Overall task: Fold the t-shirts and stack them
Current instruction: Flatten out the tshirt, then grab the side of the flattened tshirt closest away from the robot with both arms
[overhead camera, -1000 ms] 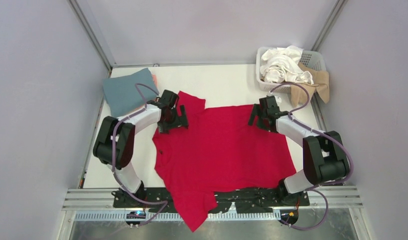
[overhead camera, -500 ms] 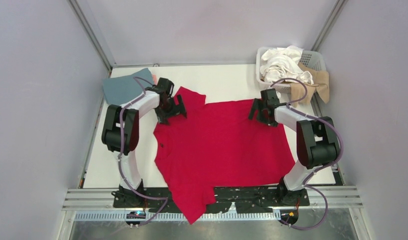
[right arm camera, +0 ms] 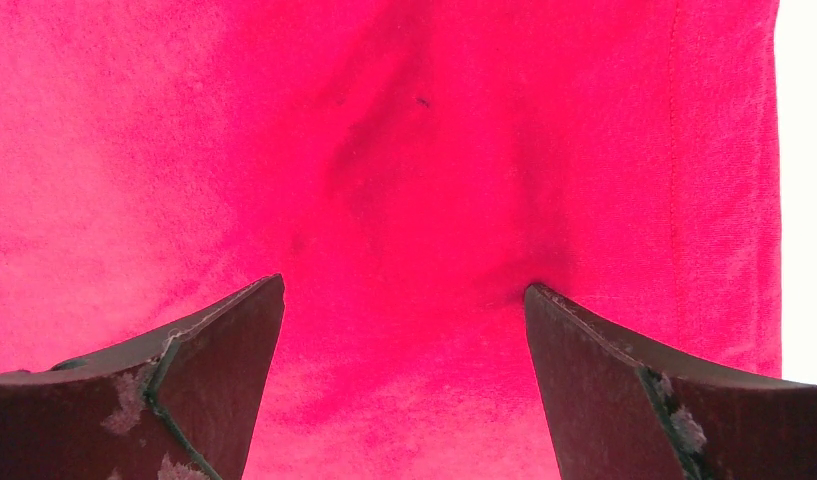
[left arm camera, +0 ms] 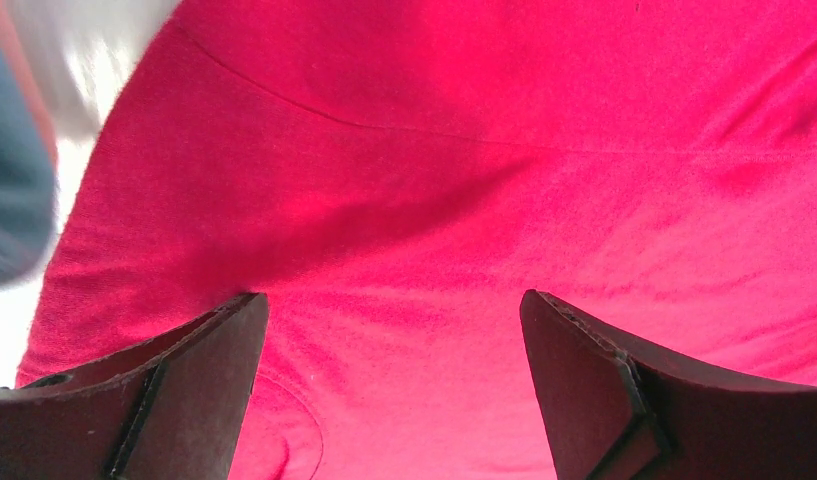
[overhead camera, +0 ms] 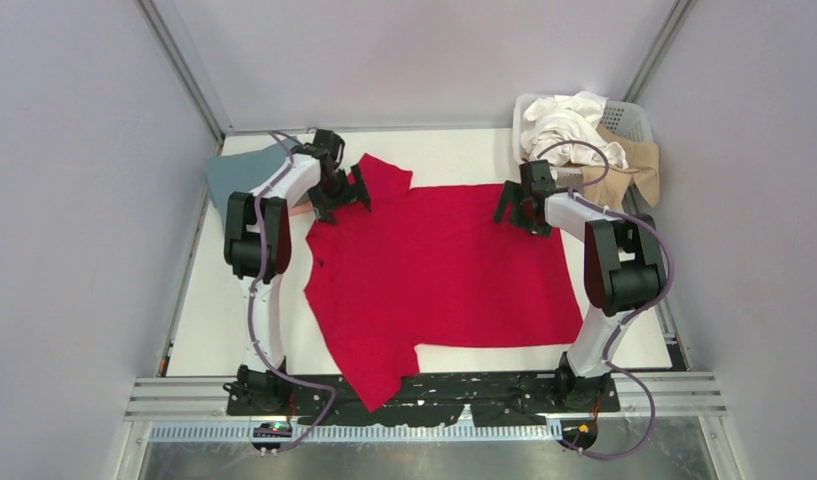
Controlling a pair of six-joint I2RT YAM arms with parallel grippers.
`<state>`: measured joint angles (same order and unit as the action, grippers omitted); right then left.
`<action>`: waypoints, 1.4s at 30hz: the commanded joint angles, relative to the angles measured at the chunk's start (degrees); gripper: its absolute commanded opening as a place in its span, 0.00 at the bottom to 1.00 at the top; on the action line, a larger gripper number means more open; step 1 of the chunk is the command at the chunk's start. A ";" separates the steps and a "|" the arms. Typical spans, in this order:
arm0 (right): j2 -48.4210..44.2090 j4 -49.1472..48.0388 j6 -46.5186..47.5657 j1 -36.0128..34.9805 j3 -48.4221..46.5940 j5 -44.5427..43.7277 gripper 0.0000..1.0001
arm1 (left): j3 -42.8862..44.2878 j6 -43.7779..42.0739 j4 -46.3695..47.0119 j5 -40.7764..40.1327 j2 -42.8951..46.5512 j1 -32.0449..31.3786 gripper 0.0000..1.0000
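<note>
A bright red t-shirt (overhead camera: 439, 270) lies spread flat on the white table, one sleeve (overhead camera: 379, 365) reaching the near edge. My left gripper (overhead camera: 346, 195) stands open over its far left shoulder, fingertips down on the cloth (left arm camera: 464, 200). My right gripper (overhead camera: 512, 208) is open too, on the far right corner of the red cloth (right arm camera: 404, 150) by its hem. Neither gripper pinches any cloth between its fingers. A folded teal-blue t-shirt (overhead camera: 242, 172) lies at the far left, its edge showing in the left wrist view (left arm camera: 9, 200).
A white slotted basket (overhead camera: 639, 112) at the far right corner holds a white t-shirt (overhead camera: 564, 125) and a tan one (overhead camera: 629, 165) that hangs over its rim. Metal frame posts rise at both far corners. The arm bases sit on the near rail (overhead camera: 424, 392).
Both arms have stretched toward the far side, and the red t-shirt has slid that way with them. Its lower sleeve now hangs less over the near edge. Both grippers stayed open.
</note>
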<state>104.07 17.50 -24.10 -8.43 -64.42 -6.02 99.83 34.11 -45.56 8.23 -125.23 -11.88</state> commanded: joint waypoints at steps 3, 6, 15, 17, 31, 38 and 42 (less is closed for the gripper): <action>1.97 -0.03 -0.01 0.30 -4.02 0.55 0.95 | 10.27 -2.01 -4.39 -0.62 -5.40 2.78 1.00; 2.09 -0.32 0.12 0.24 -4.18 -0.04 0.95 | 13.19 -2.52 -4.96 0.24 -6.44 3.00 1.00; -4.76 1.77 1.80 0.26 -5.25 -4.03 0.95 | 18.56 -4.61 -4.96 2.58 0.31 1.90 0.99; -8.79 1.90 1.55 0.19 -2.99 -4.45 0.95 | 13.87 -5.49 -3.84 0.89 6.12 0.50 0.99; -36.55 5.66 -5.24 0.32 19.57 -9.87 0.95 | -41.77 -1.29 6.18 -15.78 52.63 -26.67 1.00; -40.00 5.42 -5.30 0.34 22.13 -12.45 0.95 | -55.89 8.30 0.73 -17.47 65.94 -43.89 1.00; -40.11 6.88 -5.40 0.35 22.06 -13.80 0.95 | -59.69 11.24 -0.35 -16.00 64.67 -54.09 0.89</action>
<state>65.08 24.01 -28.64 -8.38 -42.48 -16.49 42.70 40.18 -44.73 -7.27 -59.88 -58.59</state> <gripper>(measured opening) 0.952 0.966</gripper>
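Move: Near the table's front edge, the near-left sleeve of the red shirt lies about 38 cm back and 8 cm to the right of the left hand, roughly at fingertip level. The neckline is 14 cm back and 4 cm left of that hand, the far-left sleeve 7 cm ahead and 9 cm right. From the right hand, the hem's middle lies some 12 cm back and 9 cm right, the laundry basket about 17 cm ahead and 16 cm right. Finishing a forward sweep with open fingers on the cloth, the left hand goes about 5 cm farther and the right about 1 cm, then both lift off. The left arcs up and swings back some 35 cm over the shirt, sinking again above the near-left sleeve and turning about 35 degrees clockwise; the right retreats roughly 10 cm and slightly right, staying raised beside the hem. ##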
